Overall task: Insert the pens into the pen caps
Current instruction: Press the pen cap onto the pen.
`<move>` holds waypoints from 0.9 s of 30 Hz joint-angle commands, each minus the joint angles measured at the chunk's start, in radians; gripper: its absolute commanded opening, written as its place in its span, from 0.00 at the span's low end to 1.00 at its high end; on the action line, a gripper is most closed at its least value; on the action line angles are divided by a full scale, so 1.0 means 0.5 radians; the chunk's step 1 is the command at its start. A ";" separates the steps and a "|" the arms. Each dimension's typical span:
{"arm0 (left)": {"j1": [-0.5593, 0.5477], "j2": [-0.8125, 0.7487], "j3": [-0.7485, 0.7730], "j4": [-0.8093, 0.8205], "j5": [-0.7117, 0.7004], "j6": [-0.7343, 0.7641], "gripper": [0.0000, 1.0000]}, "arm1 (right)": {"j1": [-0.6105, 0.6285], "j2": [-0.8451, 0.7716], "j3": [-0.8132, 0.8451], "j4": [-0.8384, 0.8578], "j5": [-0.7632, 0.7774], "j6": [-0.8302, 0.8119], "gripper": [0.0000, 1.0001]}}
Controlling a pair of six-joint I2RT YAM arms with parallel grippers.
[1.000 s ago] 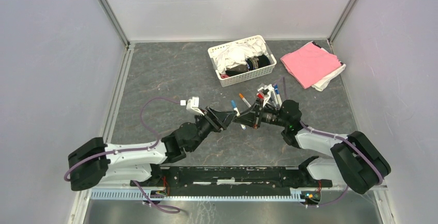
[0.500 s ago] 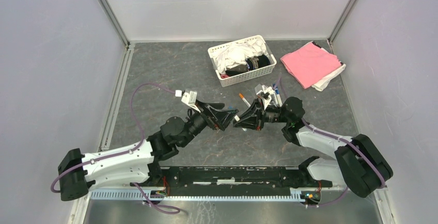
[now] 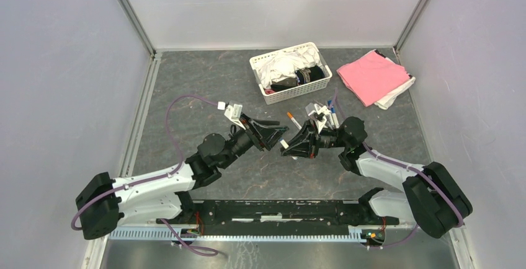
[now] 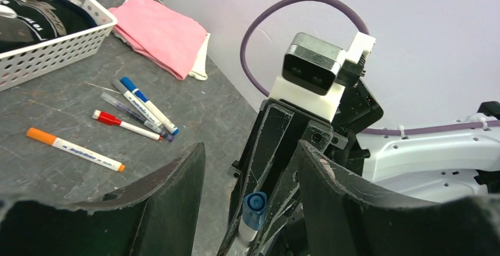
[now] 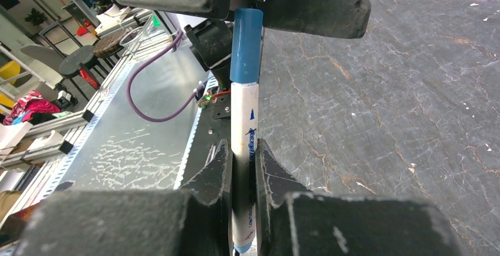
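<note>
My right gripper (image 3: 287, 149) is shut on a white pen (image 5: 244, 127) with a blue cap (image 5: 246, 43) on its end, held up off the table. My left gripper (image 3: 276, 134) faces it, open, its jaws wide apart on either side of the cap and not touching it. In the left wrist view the capped end (image 4: 255, 204) points at me between the right fingers (image 4: 272, 150). An orange pen (image 4: 73, 148), a red one (image 4: 125, 125), a blue one (image 4: 148, 105) and a dark one (image 4: 134, 116) lie on the table. No loose caps show.
A white basket (image 3: 260, 70) of cloth stands at the back middle. A pink folded cloth (image 3: 372, 75) lies at the back right. The loose pens (image 3: 327, 115) lie just behind the right wrist; the orange pen (image 3: 293, 119) lies nearer the left gripper.
The left wrist has risen, its elbow drawn in. The right gripper still holds the capped pen, moved slightly.
</note>
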 commanded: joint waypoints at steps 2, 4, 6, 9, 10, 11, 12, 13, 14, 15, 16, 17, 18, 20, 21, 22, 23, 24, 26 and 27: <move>0.009 0.046 -0.019 0.210 0.120 -0.066 0.64 | -0.007 -0.013 0.075 0.088 0.006 0.023 0.00; 0.007 0.047 -0.034 0.220 0.118 -0.069 0.63 | -0.007 -0.013 0.072 0.088 0.012 0.027 0.00; 0.007 0.043 -0.043 0.234 0.118 -0.070 0.60 | -0.008 -0.009 0.074 0.088 0.018 0.042 0.00; 0.007 0.045 -0.052 0.232 0.119 -0.073 0.56 | -0.009 -0.001 0.071 0.088 0.031 0.059 0.00; 0.007 0.046 -0.052 0.230 0.121 -0.076 0.55 | -0.010 0.004 0.071 0.090 0.034 0.063 0.00; 0.008 0.051 -0.053 0.229 0.120 -0.078 0.53 | -0.010 0.011 0.073 0.093 0.036 0.072 0.00; 0.007 0.055 -0.056 0.231 0.122 -0.079 0.52 | -0.010 0.011 0.073 0.094 0.037 0.078 0.00; 0.008 0.058 -0.059 0.230 0.125 -0.082 0.52 | -0.012 0.014 0.073 0.094 0.040 0.083 0.00; 0.008 0.058 -0.063 0.234 0.124 -0.085 0.51 | -0.012 0.018 0.073 0.095 0.045 0.085 0.00; 0.008 0.061 -0.067 0.240 0.128 -0.086 0.50 | -0.015 0.019 0.071 0.097 0.048 0.090 0.00; 0.007 0.063 -0.071 0.244 0.132 -0.087 0.48 | -0.014 0.020 0.071 0.097 0.049 0.094 0.00; 0.009 0.062 -0.072 0.248 0.134 -0.089 0.43 | -0.019 0.025 0.071 0.095 0.051 0.098 0.00; 0.007 0.065 -0.073 0.248 0.138 -0.089 0.40 | -0.019 0.027 0.070 0.095 0.053 0.103 0.00; 0.007 0.069 -0.070 0.250 0.144 -0.086 0.35 | -0.020 0.038 0.074 0.096 0.056 0.115 0.00; 0.007 0.073 -0.071 0.247 0.143 -0.083 0.33 | -0.022 0.044 0.074 0.100 0.058 0.121 0.00; 0.007 0.077 -0.070 0.245 0.147 -0.083 0.32 | -0.022 0.044 0.073 0.103 0.059 0.127 0.00; 0.009 0.081 -0.073 0.241 0.146 -0.080 0.30 | -0.021 0.045 0.075 0.103 0.061 0.135 0.00; 0.007 0.088 -0.073 0.235 0.148 -0.080 0.29 | -0.022 0.047 0.073 0.106 0.064 0.140 0.00; 0.009 0.094 -0.078 0.234 0.159 -0.074 0.19 | -0.022 0.046 0.070 0.109 0.062 0.146 0.00; 0.007 0.097 -0.081 0.231 0.157 -0.073 0.13 | -0.021 0.048 0.070 0.111 0.062 0.149 0.00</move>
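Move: The blue pen cap, on the pen standing tilted in my right hand, is right at my left fingertips: its middle lies some 2 cm back, 1 cm right and 2 cm below. On the table about 25 cm down, the orange marker is roughly 3 cm ahead and 9 cm right of my left hand, and the blue marker some 6 cm ahead and 23 cm right. From my right hand the cap sits about 4 cm ahead, 2 cm left and 5 cm up. I close my left fingers around the end of the blue cap, from well open to nearly shut, first easing the hand slightly right and back, then sinking it about 1 cm onto the cap. My right hand keeps its grip on the white barrel and stays put, tilting by barely 5 degrees. ##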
